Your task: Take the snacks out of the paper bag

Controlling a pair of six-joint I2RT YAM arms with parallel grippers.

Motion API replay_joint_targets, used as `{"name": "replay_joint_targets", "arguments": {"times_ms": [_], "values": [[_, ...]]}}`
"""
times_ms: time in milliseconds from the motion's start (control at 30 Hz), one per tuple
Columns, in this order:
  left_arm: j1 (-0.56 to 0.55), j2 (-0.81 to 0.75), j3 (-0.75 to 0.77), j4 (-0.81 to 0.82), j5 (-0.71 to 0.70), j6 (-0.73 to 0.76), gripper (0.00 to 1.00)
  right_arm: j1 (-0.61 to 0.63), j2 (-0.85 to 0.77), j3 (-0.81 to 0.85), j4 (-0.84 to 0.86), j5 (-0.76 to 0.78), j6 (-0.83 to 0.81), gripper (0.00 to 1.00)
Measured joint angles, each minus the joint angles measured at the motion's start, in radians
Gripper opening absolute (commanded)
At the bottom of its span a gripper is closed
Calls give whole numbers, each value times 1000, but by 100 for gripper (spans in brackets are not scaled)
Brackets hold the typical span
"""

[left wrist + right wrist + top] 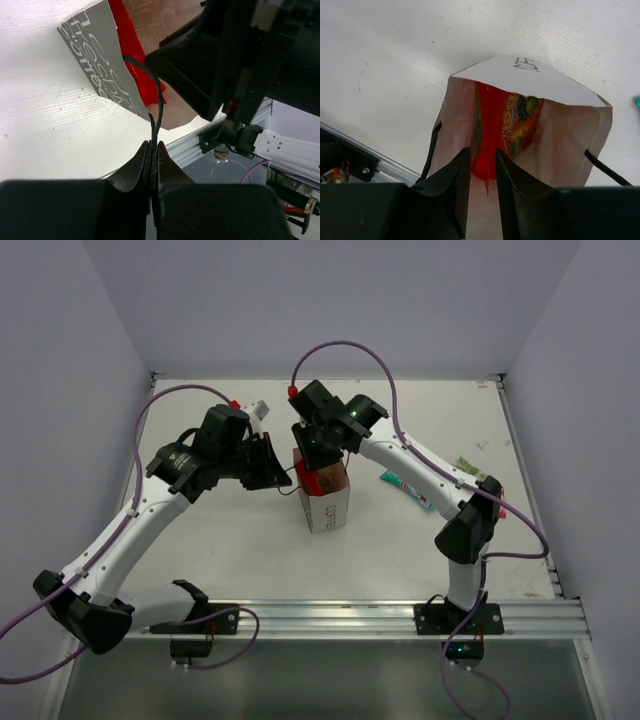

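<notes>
The grey-beige paper bag [326, 508] stands upright mid-table, its mouth open upward. My left gripper [276, 476] is shut on one thin black loop handle [158, 100], just left of the bag [97, 62]. My right gripper [318, 454] reaches down into the bag's mouth. In the right wrist view its jaws [482, 152] are closing on the top edge of a bright red snack packet [490, 125] with fruit print, standing inside the bag [520, 75]. The red packet [326, 478] shows at the bag's mouth. A teal snack packet [405, 487] lies flat on the table to the bag's right.
A small greenish scrap lies at the right near my right arm. The aluminium rail [330, 615] runs along the near edge. White walls enclose the table on three sides.
</notes>
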Motion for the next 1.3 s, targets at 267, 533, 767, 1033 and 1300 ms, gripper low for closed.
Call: {"name": "replay_joint_targets", "arguments": {"times_ms": [267,533,767,1033,1300], "values": [[0,-1,0,-8,-2,-3,0,-7,35,-10,27,0,-10,29],[0,-10,0,-10,-8,-18,0,-34,37,-77,60,0,-23,27],[0,-26,0,-15,-20,-24,0,-40,37,-135,105,-42,-28,24],[0,-30,-5,-14,-24,-26,0,-39,36,-144,132,-90,-37,0],[0,-32,-16,-14,-24,-26,0,-39,35,-136,122,-92,-37,0]]}}
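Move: The red snack packet stands inside the paper bag just under my right hand: its middle is about 9 cm below and 1 cm ahead and 1 cm to the left. The bag's middle is level with that hand, 2 cm to the right and some 12 cm down. The teal snack packet lies on the table about 23 cm to the right, 4 cm ahead, roughly 20 cm below. From my left hand, the red packet is some 7 cm right, 5 cm ahead and 13 cm down. I sink my right hand about 5 cm through the bag's mouth towards the red packet, its part-open fingers pointing down with a slight lean forward. Once down there I halt and shut the fingers fully, pinching the packet's upper edge. My left hand keeps its grip on the bag's black handle and stays almost in place, steadying the bag. ##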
